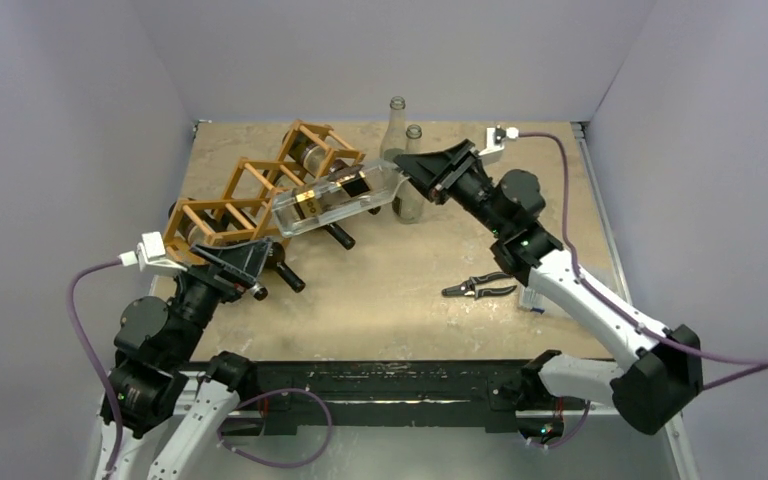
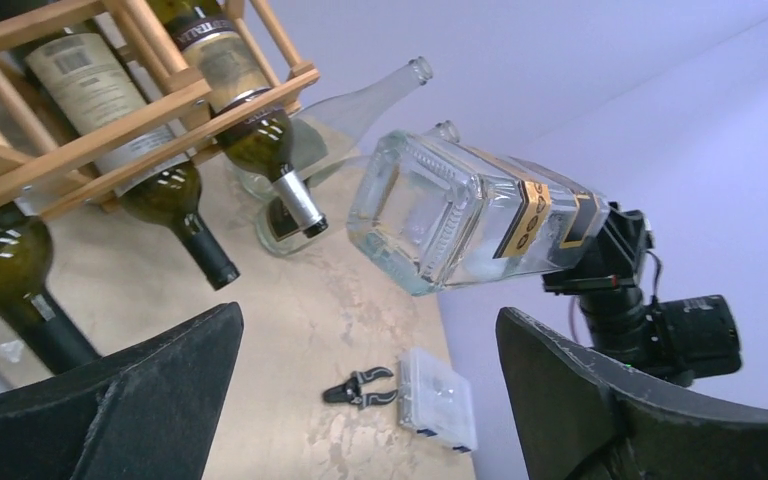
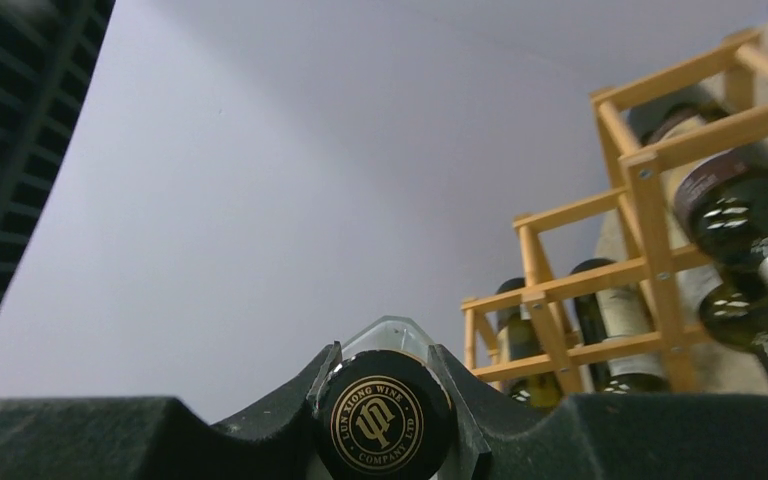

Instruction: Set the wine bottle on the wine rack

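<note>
The wine bottle (image 1: 332,200) is clear, square-sided glass with a black and gold label. It hangs nearly level in the air beside the wine rack (image 1: 250,190), its base toward the rack. My right gripper (image 1: 408,165) is shut on its neck just behind the black cap (image 3: 384,425). The orange-brown wooden wine rack (image 2: 90,130) has dark bottles lying in its cells, necks pointing out. My left gripper (image 1: 255,262) is open and empty at the rack's near end. In the left wrist view the wine bottle (image 2: 460,210) floats above and beyond its wide-apart fingers (image 2: 110,400).
Two empty clear bottles (image 1: 397,125) stand at the back of the table behind the right gripper. Black pliers (image 1: 478,288) and a small clear plastic box (image 2: 438,400) lie on the table right of centre. Grey walls close in three sides.
</note>
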Controlling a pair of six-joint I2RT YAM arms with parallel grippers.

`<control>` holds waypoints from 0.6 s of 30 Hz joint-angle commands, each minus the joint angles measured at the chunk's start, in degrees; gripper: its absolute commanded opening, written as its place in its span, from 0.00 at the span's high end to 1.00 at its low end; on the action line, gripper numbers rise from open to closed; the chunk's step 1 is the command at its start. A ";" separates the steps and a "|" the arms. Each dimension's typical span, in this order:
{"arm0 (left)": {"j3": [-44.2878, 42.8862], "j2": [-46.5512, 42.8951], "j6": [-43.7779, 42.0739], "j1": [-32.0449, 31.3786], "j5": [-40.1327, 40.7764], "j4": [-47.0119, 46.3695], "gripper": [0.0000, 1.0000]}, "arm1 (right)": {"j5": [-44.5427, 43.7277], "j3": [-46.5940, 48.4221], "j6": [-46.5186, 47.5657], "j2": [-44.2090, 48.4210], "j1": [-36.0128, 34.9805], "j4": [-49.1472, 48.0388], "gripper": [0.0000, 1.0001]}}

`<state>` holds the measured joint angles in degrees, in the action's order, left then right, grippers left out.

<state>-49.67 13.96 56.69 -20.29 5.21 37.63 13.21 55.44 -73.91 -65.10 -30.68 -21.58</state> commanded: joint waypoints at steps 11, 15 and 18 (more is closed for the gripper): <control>14.01 1.22 4.34 0.08 -1.97 -35.64 0.00 | -12.44 9.47 -26.67 -18.73 -15.20 -34.55 1.00; 17.03 0.20 4.58 0.08 1.85 -40.58 0.00 | -14.38 11.61 -28.60 -22.48 -17.38 -37.65 1.00; 18.67 -0.59 4.89 0.08 5.22 -42.42 0.00 | -16.10 12.54 -30.76 -25.24 -18.60 -40.97 1.00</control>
<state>-32.82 14.57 60.71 -20.27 5.52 3.73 1.54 61.43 -94.17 -91.20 -47.70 -42.98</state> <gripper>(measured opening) 0.998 0.369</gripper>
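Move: The clear wine bottle's middle is some 10 cm ahead of the left hand, 14 cm to its right and 5 cm above it; the rack's middle is 13 cm ahead, 3 cm left and 12 cm below. The right hand already grips the bottle's neck; from it the rack's middle is about 28 cm left, 1 cm nearer the base and 18 cm below, and the nearer standing clear bottle is roughly straight beneath, 20 cm down. Right hand swings the held bottle 14 cm left, sinking slightly, over the rack; open left hand advances 5 cm towards it. ##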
